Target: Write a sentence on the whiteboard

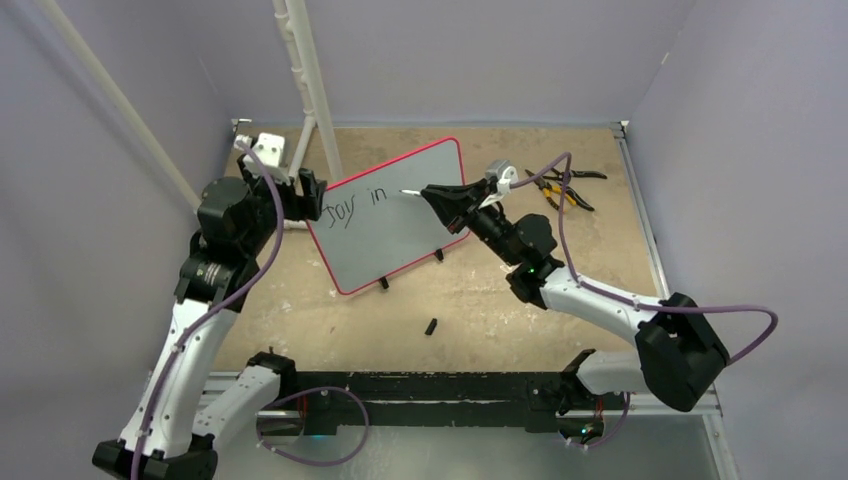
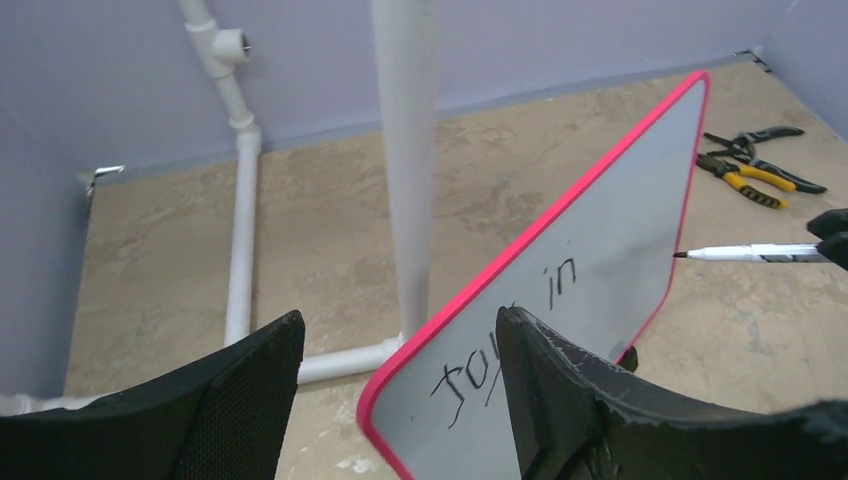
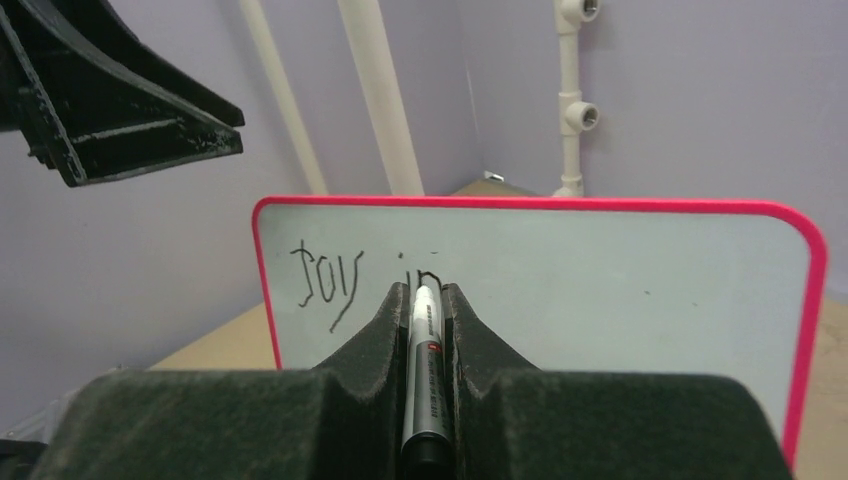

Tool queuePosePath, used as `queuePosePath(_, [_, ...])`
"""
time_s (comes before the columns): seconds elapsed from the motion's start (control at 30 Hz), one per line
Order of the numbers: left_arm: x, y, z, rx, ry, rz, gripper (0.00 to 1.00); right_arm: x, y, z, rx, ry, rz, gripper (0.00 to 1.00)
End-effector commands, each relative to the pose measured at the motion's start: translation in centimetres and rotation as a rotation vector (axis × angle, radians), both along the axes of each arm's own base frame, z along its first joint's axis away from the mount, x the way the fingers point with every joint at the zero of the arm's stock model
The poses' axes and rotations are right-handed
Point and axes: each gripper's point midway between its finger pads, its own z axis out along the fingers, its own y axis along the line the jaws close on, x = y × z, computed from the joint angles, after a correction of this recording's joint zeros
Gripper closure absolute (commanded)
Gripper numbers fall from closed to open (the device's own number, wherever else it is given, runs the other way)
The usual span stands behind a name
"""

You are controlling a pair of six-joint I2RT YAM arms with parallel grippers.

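The whiteboard (image 1: 400,225) (image 2: 600,240) (image 3: 600,290) stands tilted on its two black feet mid-table, rimmed in red-pink. The sentence (image 1: 352,203) (image 2: 560,280) (image 3: 325,280) reads "Joy in" in black along the top. My left gripper (image 1: 312,195) (image 2: 400,318) is open, its jaws straddling the board's upper left corner without gripping it; one finger hides part of "Joy". My right gripper (image 1: 430,192) (image 3: 425,288) is shut on a silver marker (image 1: 410,191) (image 2: 755,253) (image 3: 425,350). The marker's tip points at the board just right of "in"; I cannot tell whether it touches.
Yellow-handled pliers (image 1: 565,188) (image 2: 755,170) lie at the back right. A small black cap (image 1: 431,326) lies on the table in front of the board. A white pipe frame (image 1: 310,90) (image 2: 405,150) rises behind the board's left corner. Purple walls enclose the table.
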Motion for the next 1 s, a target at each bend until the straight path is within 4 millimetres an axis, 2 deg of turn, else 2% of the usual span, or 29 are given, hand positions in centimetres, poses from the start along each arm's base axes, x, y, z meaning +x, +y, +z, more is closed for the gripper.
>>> queuePosePath(0.0, [1.5,-3.5,1.4,0.032,-0.01,-0.196,0.3,0.0,-0.6,0.1,-0.043,-0.012,0.069,1.0])
queuePosePath(0.07, [2.4,-4.8,0.8,0.028,0.012,-0.257,0.3,0.6,-1.2,0.0,-0.054,-0.02,0.063,1.0])
queuePosePath(0.2, [4.0,-5.9,-1.0,0.072,0.038,-0.323,0.29,1.9,-1.9,0.0,-0.05,-0.028,0.066,1.0])
queuePosePath(0.4, [5.1,-6.3,-3.7,0.055,0.091,-0.381,0.29,3.6,-1.1,0.4,-0.045,-0.048,0.09,1.0])
queuePosePath(0.5, [5.1,-6.0,-3.8,0.041,0.081,-0.381,0.3,4.2,-0.9,0.5,-0.035,-0.048,0.091,1.0])
queuePosePath(0.77, [5.1,-6.4,-4.7,0.014,0.102,-0.41,0.42,5.0,-0.5,0.8,-0.009,-0.051,0.097,1.0])
queuePosePath(0.97, [5.1,-6.6,-4.9,0.005,0.105,-0.418,0.55,5.3,-0.5,0.5,-0.008,-0.046,0.088,1.0])
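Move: The whiteboard's top edge, above "Joy", lies roughly 6 cm ahead of my open left hand, 6 cm right and 5 cm below; "Joy" is 3 cm ahead, 4 cm right, 9 cm down, and "in" 6 cm ahead, 11 cm right, 8 cm down. For my right hand, holding the marker, the blank patch after "in" is some 9 cm ahead, 3 cm left, 2 cm lower; "in" is about 5 cm ahead, 8 cm left, 4 cm down. I swing my left hand right, down and forward, about 5 to 6 cm each way, turning it some 20 degrees clockwise so the fingers come to straddle the whiteboard's top edge, then I partly close them. My right hand keeps its grip on the marker and goes about 5 cm forward and slightly down, swinging right and back left, bringing the tip close to the blank patch past "in". ##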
